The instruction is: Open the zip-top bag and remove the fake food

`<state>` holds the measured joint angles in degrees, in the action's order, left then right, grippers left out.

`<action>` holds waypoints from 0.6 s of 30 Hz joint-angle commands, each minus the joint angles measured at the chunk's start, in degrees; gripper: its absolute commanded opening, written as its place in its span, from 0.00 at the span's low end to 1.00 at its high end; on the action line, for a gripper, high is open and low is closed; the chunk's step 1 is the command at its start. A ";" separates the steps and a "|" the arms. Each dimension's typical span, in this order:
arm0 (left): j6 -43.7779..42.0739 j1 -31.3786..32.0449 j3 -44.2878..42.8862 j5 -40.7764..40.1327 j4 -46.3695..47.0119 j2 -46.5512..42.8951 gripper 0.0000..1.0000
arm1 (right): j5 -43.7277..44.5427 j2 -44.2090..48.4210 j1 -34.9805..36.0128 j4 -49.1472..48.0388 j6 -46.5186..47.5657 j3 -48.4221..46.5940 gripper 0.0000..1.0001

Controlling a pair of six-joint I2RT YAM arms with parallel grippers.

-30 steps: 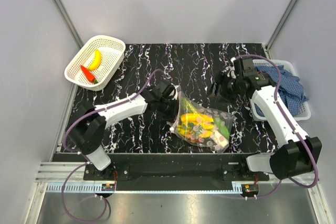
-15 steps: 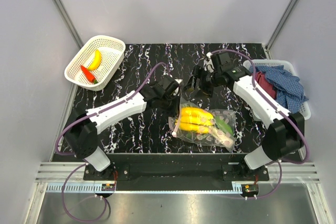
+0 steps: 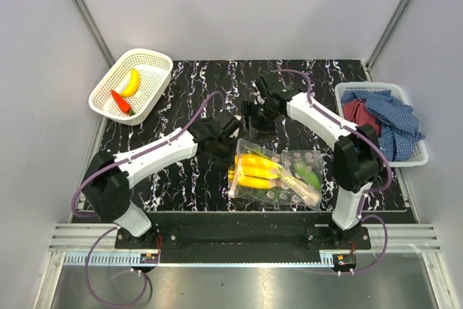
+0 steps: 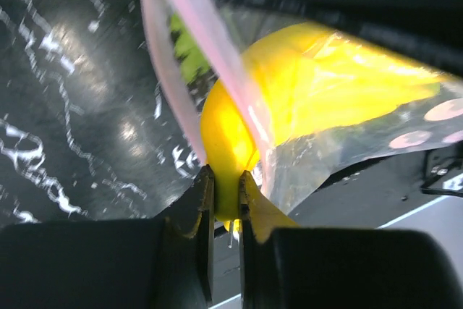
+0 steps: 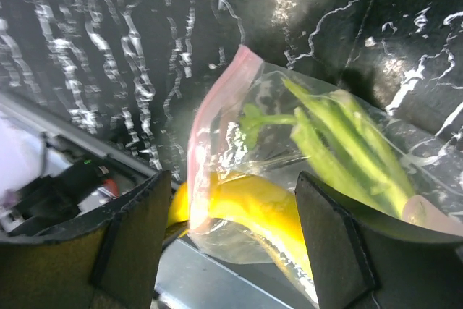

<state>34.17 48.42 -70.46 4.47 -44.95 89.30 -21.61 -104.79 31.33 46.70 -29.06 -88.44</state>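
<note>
The zip-top bag (image 3: 283,177) lies on the black marbled table, its pink zip strip (image 4: 189,48) at the left end. Inside it are yellow bananas (image 3: 253,168), a green leek (image 5: 340,135) and other fake food. My left gripper (image 3: 225,151) is at the bag's mouth. In the left wrist view it (image 4: 226,204) is shut on the end of a yellow banana (image 4: 231,142) that sticks out past the zip strip. My right gripper (image 3: 258,116) hovers just behind the bag's mouth. In the right wrist view it (image 5: 231,240) is open, with the bag's open end (image 5: 217,179) between its fingers.
A white mesh basket (image 3: 148,59) at the back left holds a banana (image 3: 131,82) and a red chili (image 3: 121,101). A white basket (image 3: 418,155) at the right holds the blue checked cloth (image 3: 391,117). The table's front edge is just below the bag.
My right arm has swung left from beside the cloth basket to the bag's mouth. The left gripper has shifted slightly and the bananas have slid toward the bag's left end.
</note>
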 commanded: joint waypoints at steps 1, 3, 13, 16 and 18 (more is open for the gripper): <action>-0.86 0.44 1.55 -1.39 1.18 -2.99 0.00 | 4.90 -2.69 3.20 4.62 3.66 -5.42 0.77; -0.51 0.44 1.99 -1.48 1.79 -3.16 0.00 | 5.52 -4.19 3.65 5.59 4.09 -5.77 0.77; 1.95 0.27 7.26 -0.43 4.87 -5.97 0.00 | 8.16 -4.55 9.09 3.67 2.52 -5.60 0.78; 3.09 -0.17 9.63 0.27 6.36 -7.03 0.00 | 7.98 -4.19 10.24 1.74 0.77 -3.93 0.77; 3.44 -0.17 10.68 0.28 7.24 -7.73 0.00 | 8.33 -5.42 10.85 1.38 0.32 -3.67 0.75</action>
<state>36.07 48.66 -61.49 3.57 -42.46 83.72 -13.74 -110.61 39.86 50.87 -27.33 -92.18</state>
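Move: The left hand already pinches a banana's end at the open zip-top bag's mouth; the basket is some 27 cm ahead and 32 cm left of it, with the banana bunch's middle about 8 cm to its right. The right hand, open and empty, has the far part of the pink bag rim about 6 cm back, 4 cm left and 5 cm below, the bunch roughly 12 cm back and 2 cm right, and the celery 14 cm back and 12 cm right. The right hand sinks and comes back and leftward to the far part of the bag's pink rim, about 5 cm in all, its fingers wide open and swinging some 10 degrees steeper towards straight down, without closing on the plastic. Meanwhile the left hand keeps its pinch on the banana end and draws it left, back and down by about 3.5 cm, away from the bag's closed end, its wrist hardly turning. ##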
